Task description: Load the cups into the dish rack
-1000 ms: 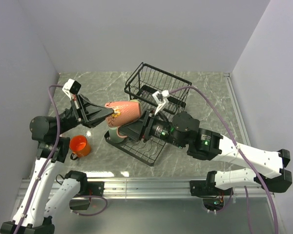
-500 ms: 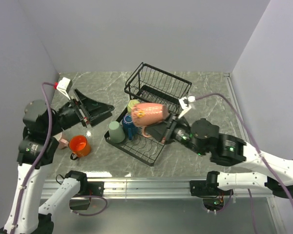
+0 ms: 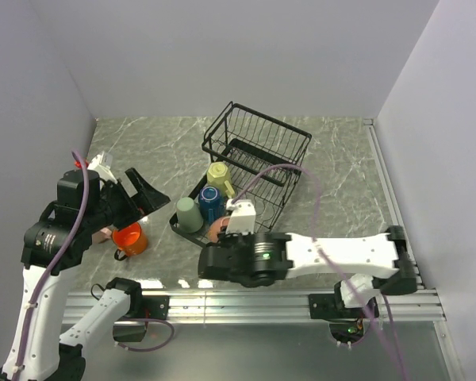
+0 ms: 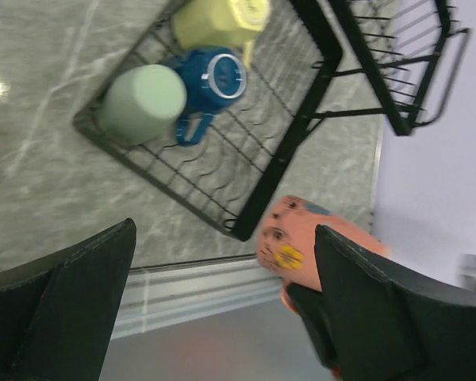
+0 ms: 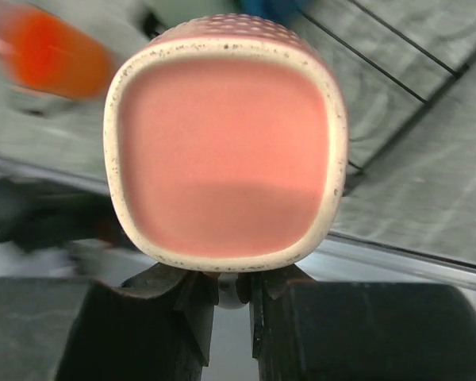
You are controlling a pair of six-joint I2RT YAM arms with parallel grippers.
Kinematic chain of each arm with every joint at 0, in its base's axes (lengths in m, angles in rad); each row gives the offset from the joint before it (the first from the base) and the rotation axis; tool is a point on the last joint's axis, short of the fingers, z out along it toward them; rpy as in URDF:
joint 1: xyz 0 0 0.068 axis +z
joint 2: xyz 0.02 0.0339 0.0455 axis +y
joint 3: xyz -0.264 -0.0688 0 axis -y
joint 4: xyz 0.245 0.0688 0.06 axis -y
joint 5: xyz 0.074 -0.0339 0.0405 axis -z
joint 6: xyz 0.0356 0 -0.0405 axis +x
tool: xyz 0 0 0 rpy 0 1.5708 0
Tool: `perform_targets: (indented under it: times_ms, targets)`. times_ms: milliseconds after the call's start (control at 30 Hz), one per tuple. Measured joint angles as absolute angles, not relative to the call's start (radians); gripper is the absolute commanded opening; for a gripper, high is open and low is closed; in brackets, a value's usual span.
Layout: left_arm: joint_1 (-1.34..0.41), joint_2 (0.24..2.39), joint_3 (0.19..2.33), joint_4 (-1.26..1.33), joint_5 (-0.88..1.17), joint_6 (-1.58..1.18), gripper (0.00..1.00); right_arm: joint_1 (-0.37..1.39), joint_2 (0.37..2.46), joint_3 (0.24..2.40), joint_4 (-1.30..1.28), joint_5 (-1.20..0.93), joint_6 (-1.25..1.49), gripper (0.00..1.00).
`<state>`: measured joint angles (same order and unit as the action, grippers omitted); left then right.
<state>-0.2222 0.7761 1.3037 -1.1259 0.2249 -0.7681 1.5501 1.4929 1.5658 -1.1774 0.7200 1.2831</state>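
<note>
My right gripper (image 5: 232,286) is shut on the handle of a pink cup (image 5: 226,143), whose open mouth faces its camera. In the top view that pink cup (image 3: 215,230) hangs at the near edge of the dish rack (image 3: 270,118) tray section, half under the right wrist. A pale green cup (image 3: 189,214), a blue cup (image 3: 210,200) and a yellow-green cup (image 3: 220,176) sit upside down in the tray. An orange cup (image 3: 128,236) stands on the table, left of the rack. My left gripper (image 3: 147,194) is wide open and holds nothing, left of the rack.
The rack's raised wire basket (image 3: 258,159) stands behind the tray. The left wrist view shows the rack's edge bar (image 4: 285,144), the three racked cups and the pink cup (image 4: 301,238) near my right-hand finger (image 4: 397,309). Walls close in on three sides.
The left gripper let go of the pink cup, opened wide and drew back left. The right gripper closed on its handle and swung it down to the tray's near edge.
</note>
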Motion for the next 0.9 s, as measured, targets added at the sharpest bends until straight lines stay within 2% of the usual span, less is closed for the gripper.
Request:
perform_targets:
  times_ms: [100,267,400,667,900]
  targets:
    - [-0.222,0.776,1.304,-1.156,0.184,-0.752,0.99,1.515,1.559,1.492,-1.161,0.684,1.266,0.0]
    - [-0.222,0.773,1.305,-1.209,0.158,-0.733,0.99,1.341,1.539,1.361,-1.072,0.617,1.182,0.0]
    - [-0.222,0.766,1.313,-1.24,0.144,-0.718,0.99,1.238,1.56,1.362,-1.024,0.598,1.115,0.0]
    - [-0.222,0.756,1.313,-1.255,0.141,-0.719,0.99,1.169,1.738,1.407,-0.942,0.572,1.022,0.0]
    - [-0.222,0.741,1.31,-1.262,0.137,-0.72,0.98,1.09,1.8,1.409,-0.892,0.56,0.966,0.0]
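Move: Ahead of the right hand, which already grips the pink cup, the free rack slot lies about 14 cm farther out, 4 cm right and 18 cm below. Counted from the right hand, the blue cup stands some 17 cm out and 1 cm left, the green cup about 15 cm out and 6 cm left, and the yellow cup about 25 cm out and 2 cm right, all low like the slot. From the left hand the slot is roughly 6 cm ahead, 11 cm right and 25 cm down. Dropping almost straight down at first, then swinging forward and sinking again, the right hand carries the pink cup about 15 cm down and 14 cm forward, slightly right, to the slot beside the blue cup. It keeps its grip while rolling some 20 degrees, left side down. The wide-open, empty left hand eases back, left and down by about 2 cm each. ##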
